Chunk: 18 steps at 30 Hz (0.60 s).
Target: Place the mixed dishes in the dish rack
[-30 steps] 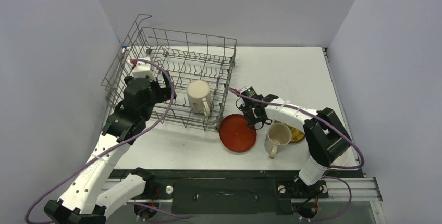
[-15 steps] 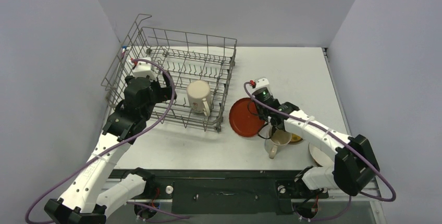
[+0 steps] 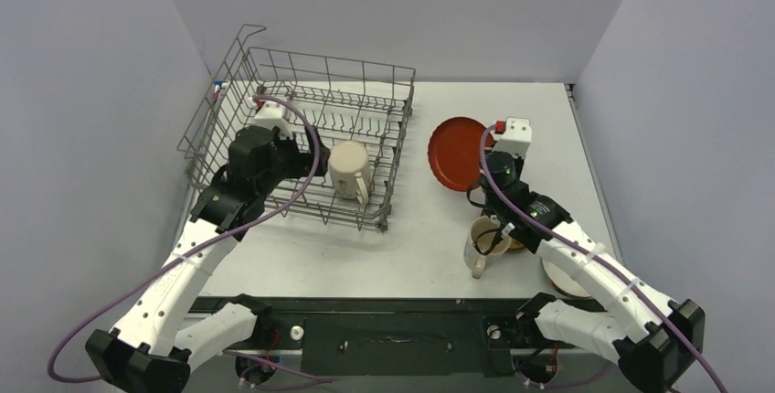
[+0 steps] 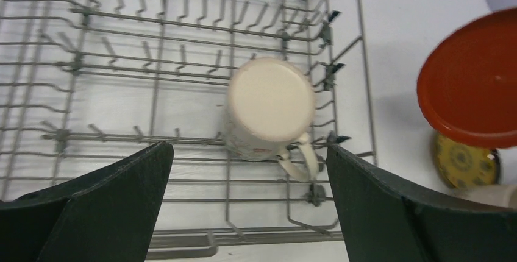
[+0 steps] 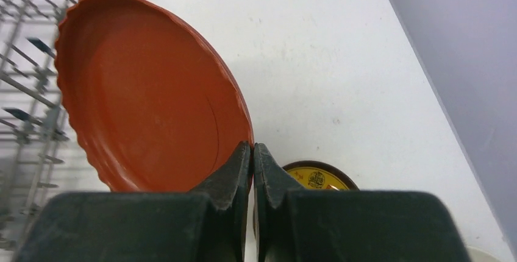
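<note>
The red plate (image 3: 455, 153) hangs tilted above the table, right of the dish rack (image 3: 320, 66). My right gripper (image 3: 479, 176) is shut on its rim; in the right wrist view the fingertips (image 5: 252, 147) pinch the edge of the red plate (image 5: 146, 91). A cream mug (image 3: 348, 167) sits upside down in the rack's near right part. My left gripper (image 4: 247, 152) is open over the rack, just short of that mug (image 4: 270, 100), holding nothing. The cream-lined mug (image 3: 483, 240) stands on the table. The yellow saucer (image 5: 317, 177) lies below the right gripper. The white bowl (image 3: 562, 279) is partly hidden under the right arm.
The rack's tall wire sides and upright tines (image 4: 183, 61) surround the left gripper. Grey walls close in the table on the left, back and right. The right arm crosses over the mug, saucer and bowl near the table's front right.
The right gripper has lifted the red plate off the table by the rack's front right corner and carried it up and toward the back, slightly right, tilting it. The left gripper shifted slightly toward the cream mug.
</note>
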{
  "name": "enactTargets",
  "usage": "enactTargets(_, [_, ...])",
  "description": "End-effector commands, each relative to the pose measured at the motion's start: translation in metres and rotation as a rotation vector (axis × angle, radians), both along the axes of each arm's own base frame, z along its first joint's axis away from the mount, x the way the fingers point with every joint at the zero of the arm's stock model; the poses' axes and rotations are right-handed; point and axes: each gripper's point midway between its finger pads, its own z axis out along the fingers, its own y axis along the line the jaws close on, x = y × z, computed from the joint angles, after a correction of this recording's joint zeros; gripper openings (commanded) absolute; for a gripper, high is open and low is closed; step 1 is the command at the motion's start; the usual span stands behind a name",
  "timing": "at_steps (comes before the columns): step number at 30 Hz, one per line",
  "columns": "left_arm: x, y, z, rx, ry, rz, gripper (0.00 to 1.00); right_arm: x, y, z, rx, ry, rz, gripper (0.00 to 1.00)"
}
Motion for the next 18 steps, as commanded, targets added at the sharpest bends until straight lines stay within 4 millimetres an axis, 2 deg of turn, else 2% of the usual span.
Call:
enactTargets(1, [-0.004, -0.068, 0.043, -0.200, 0.010, -0.315, 0.97, -0.004, 0.001, 0.047, 0.182, -0.166, -0.008, 0.00])
enactTargets(2, [-0.002, -0.080, 0.040, -0.243, 0.058, -0.344, 0.97, -0.007, 0.003, 0.059, 0.227, -0.197, 0.005, 0.00])
enactTargets(3, [-0.009, -0.094, 0.055, -0.293, 0.063, -0.424, 0.97, -0.010, 0.007, 0.067, 0.262, -0.212, 0.041, 0.00])
enactTargets(4, [-0.007, -0.104, 0.053, -0.345, 0.108, -0.442, 0.97, -0.012, 0.014, 0.074, 0.306, -0.221, 0.071, 0.00])
enactTargets(5, [-0.011, -0.114, 0.066, -0.389, 0.099, -0.506, 0.97, -0.014, 0.016, 0.080, 0.331, -0.231, 0.084, 0.00])
enactTargets(7, [-0.009, -0.127, 0.073, -0.454, 0.106, -0.558, 0.97, -0.016, 0.027, 0.090, 0.392, -0.241, 0.125, 0.00])
enactTargets(10, [-0.004, -0.136, 0.074, -0.487, 0.094, -0.591, 0.98, -0.019, 0.047, 0.103, 0.478, -0.247, 0.187, 0.00])
enactTargets(14, [-0.017, -0.151, 0.074, -0.512, 0.073, -0.742, 1.00, -0.022, 0.077, 0.115, 0.543, -0.260, 0.260, 0.00])
enactTargets(15, [-0.023, -0.154, 0.069, -0.517, 0.088, -0.774, 1.00, -0.022, 0.086, 0.119, 0.563, -0.265, 0.278, 0.00])
enactTargets(18, [-0.027, -0.153, 0.068, -0.526, 0.068, -0.789, 1.00, -0.020, 0.103, 0.121, 0.597, -0.255, 0.317, 0.00])
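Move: Roughly 28 cm to the left hand's right, 3 cm farther out and 10 cm lower hangs the red plate; the cream mug in the rack lies about 8 cm ahead of this hand, 6 cm right, 20 cm below. The right hand, already gripping the plate's rim, has its middle some 6 cm left, 5 cm below, and the open left gripper about 35 cm left, 6 cm higher. From the right hand, the yellow plate sits 5 cm back, 8 cm right, and the second mug 10 cm back, 1 cm right, both nearly 20 cm down. Swinging some 14 cm to the right and rising slightly, the left hand turns clockwise and rolls left side up-to-down by about 30 degrees, bringing its wide-open fingers towards the red plate's free edge. The right hand keeps its rim pinch, lifting the plate about 9 cm and then carrying it 7 cm left towards those fingers, easing back a little and rolling its left side up some 25 degrees. ##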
